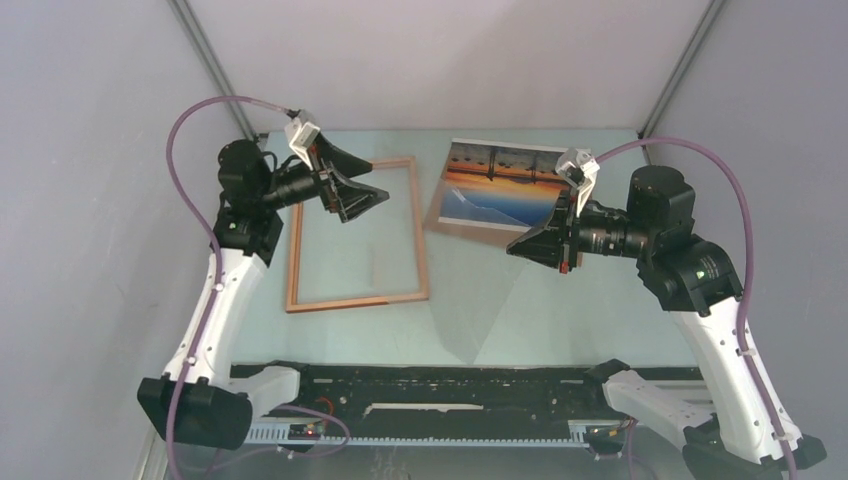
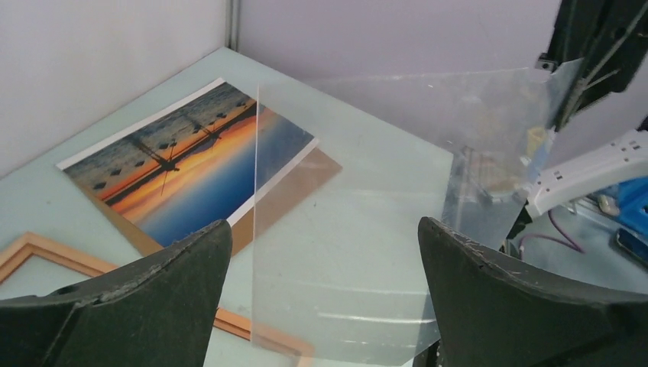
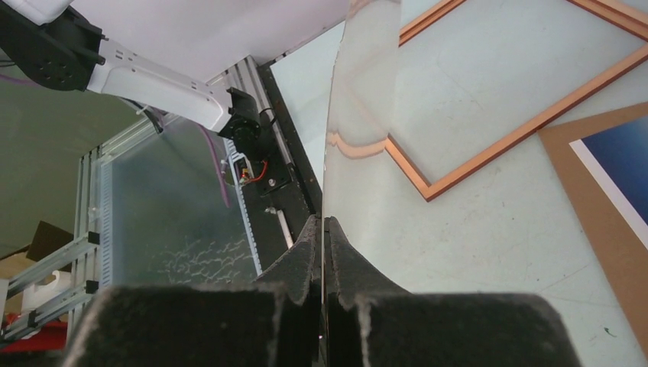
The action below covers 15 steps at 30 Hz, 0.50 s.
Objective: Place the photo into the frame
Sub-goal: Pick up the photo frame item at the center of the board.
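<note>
The photo, an orange sunset over blue water with a white border, lies at the back of the table on a brown backing board. The frame, thin reddish-brown wood, lies flat to its left with nothing inside it. My left gripper hovers open over the frame's far right corner. In the left wrist view the photo and a frame corner show beyond that open gripper. My right gripper is shut on the edge of a clear sheet, held up between frame and photo.
The clear sheet stands roughly upright above the table's middle, partly in front of the photo in the left wrist view. Grey walls enclose the table on three sides. A black rail with cables runs along the near edge between the arm bases.
</note>
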Each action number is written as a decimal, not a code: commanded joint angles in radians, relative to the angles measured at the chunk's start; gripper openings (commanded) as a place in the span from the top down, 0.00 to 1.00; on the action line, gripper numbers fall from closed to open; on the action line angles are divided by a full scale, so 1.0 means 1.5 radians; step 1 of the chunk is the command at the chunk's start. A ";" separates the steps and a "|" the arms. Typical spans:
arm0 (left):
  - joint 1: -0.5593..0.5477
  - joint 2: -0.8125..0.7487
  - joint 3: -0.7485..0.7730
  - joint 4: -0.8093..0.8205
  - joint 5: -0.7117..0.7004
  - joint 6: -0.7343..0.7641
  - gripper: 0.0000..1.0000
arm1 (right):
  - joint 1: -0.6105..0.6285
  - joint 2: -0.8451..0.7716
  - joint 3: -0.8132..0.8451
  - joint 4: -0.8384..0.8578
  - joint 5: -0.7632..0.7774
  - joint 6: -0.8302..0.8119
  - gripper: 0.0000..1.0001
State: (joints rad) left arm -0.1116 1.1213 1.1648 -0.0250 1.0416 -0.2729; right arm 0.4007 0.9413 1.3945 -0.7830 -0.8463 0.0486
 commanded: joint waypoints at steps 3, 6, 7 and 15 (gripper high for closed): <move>0.016 0.071 0.088 0.023 0.141 -0.006 0.05 | 0.010 -0.004 0.006 0.018 -0.017 -0.020 1.00; 0.016 0.097 0.083 0.092 0.166 -0.049 0.10 | 0.010 -0.007 0.006 0.018 -0.018 -0.022 1.00; 0.015 0.102 0.075 0.131 0.180 -0.085 0.12 | 0.010 -0.008 0.006 0.018 -0.017 -0.022 1.00; 0.009 0.061 -0.027 0.242 0.211 -0.162 0.38 | 0.010 -0.003 -0.006 0.027 -0.012 -0.023 1.00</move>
State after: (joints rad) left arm -0.0986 1.2675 1.1923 0.2363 1.2919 -0.4541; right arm 0.4076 0.9417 1.3941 -0.7895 -0.8524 0.0311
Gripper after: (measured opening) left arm 0.680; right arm 0.007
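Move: The left hand's open fingers point right at the free left edge of the clear sheet, about 4 cm to the right, some 2 cm back and 5 cm lower. The frame lies on the table about 8 cm ahead and 5 cm left of that hand, and the photo about 19 cm ahead and 27 cm right, both some 37 cm down. From the right hand, which holds the sheet's other side, that free edge is roughly 17 cm left, 9 cm ahead and 5 cm lower. The left hand stays close to its place, bobbing up and forward by about 1 cm and back while edging about 1 cm to the right towards the clear sheet's free edge, and it turns some 15 degrees clockwise as its wide-open fingers begin to close around that edge, narrowing by about a third. The right hand stands still and keeps its pinch on the sheet's far side; whether a left finger already touches the sheet can't be made out. ##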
